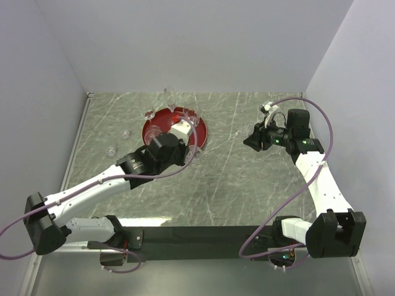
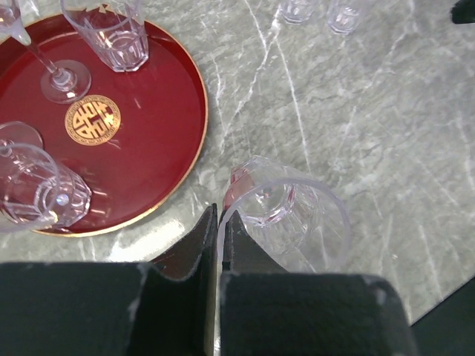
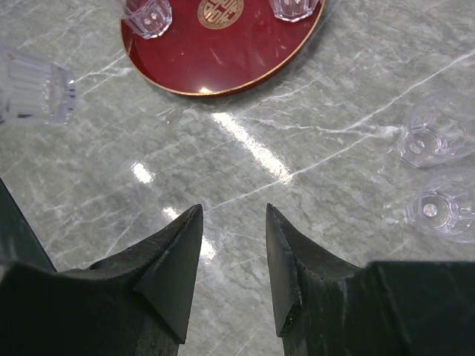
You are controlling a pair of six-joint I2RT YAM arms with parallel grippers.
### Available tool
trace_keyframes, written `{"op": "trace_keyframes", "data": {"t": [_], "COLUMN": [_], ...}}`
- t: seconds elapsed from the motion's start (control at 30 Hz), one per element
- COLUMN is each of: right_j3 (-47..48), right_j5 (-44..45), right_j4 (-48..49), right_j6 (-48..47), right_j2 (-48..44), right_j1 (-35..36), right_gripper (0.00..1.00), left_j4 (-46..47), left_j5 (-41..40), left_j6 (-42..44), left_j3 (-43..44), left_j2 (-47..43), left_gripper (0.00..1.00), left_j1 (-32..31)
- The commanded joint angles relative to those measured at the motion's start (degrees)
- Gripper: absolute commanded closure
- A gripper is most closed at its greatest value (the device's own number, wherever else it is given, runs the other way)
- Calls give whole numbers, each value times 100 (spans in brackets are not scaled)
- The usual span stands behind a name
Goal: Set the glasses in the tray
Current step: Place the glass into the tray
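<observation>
My left gripper (image 2: 220, 216) is shut on the rim of a clear tumbler (image 2: 297, 219), which hangs over the marble just off the edge of the round dark-red tray (image 2: 156, 126). On the tray stand a tumbler (image 2: 111, 33), a stemmed glass (image 2: 58, 74) and another clear glass (image 2: 41, 194). In the top view the left gripper (image 1: 185, 148) is at the tray's (image 1: 154, 128) near right rim. My right gripper (image 3: 234, 211) is open and empty above bare marble, well right of the tray (image 3: 223, 55); in the top view it (image 1: 253, 140) points towards the tray.
Two small glasses (image 3: 434, 137) (image 3: 445, 208) stand on the marble to the right in the right wrist view, and a tumbler (image 3: 33, 93) shows at its left edge. More loose glasses (image 1: 126, 133) (image 1: 111, 149) sit left of the tray. Grey walls close in three sides.
</observation>
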Motion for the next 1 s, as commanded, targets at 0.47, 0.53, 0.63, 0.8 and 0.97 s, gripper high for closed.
{"op": "trace_keyframes", "data": {"t": [0.47,0.53,0.63,0.8,0.97], "right_j3": [-48,-48,-48,-57,-57], "right_j5": [-10,-1,-1,7,25], "right_j4": [82,82,82,82,74], "right_j6": [-95,-104,-113,-113,-131], "right_j2": [8,17,8,8,34], "right_j1": [-203,-212,-212,-212,-220], "right_gripper": [53,53,53,53,53], "left_j4": [-443,-548,-663,-654,-593], "left_j5": [-1113,-1078,-1069,-982,-823], "left_j6": [111,22,-92,-259,-356], "left_j3": [1830,2182,2560,3052,3422], "left_j2": [2197,2556,2996,3586,4131], "left_gripper": [100,100,100,100,100], "left_j1": [127,276,452,777,971]}}
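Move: The left hand holds a glass by its rim over bare table, short of the tray. The free spot at the tray's near right side lies about 16 cm ahead, 3 cm right and 21 cm below. From that spot, one tumbler stands roughly 10 cm farther out and 2 cm left, another 14 cm left and 3 cm nearer, and a stemmed glass 8 cm farther and 8 cm left. From the idle right hand, the spot is some 9 cm ahead, 22 cm left and 19 cm below. Forward and ever more downward, the left hand carries the held glass about 15 cm out and 8 cm lower, speeding up, from the bare table to over the tray's near right part. A drift of some 3 cm to the right dies out halfway. The wrist turns about 15 degrees counter-clockwise and rolls its left side up; the closed fingers keep their hold on the rim. ##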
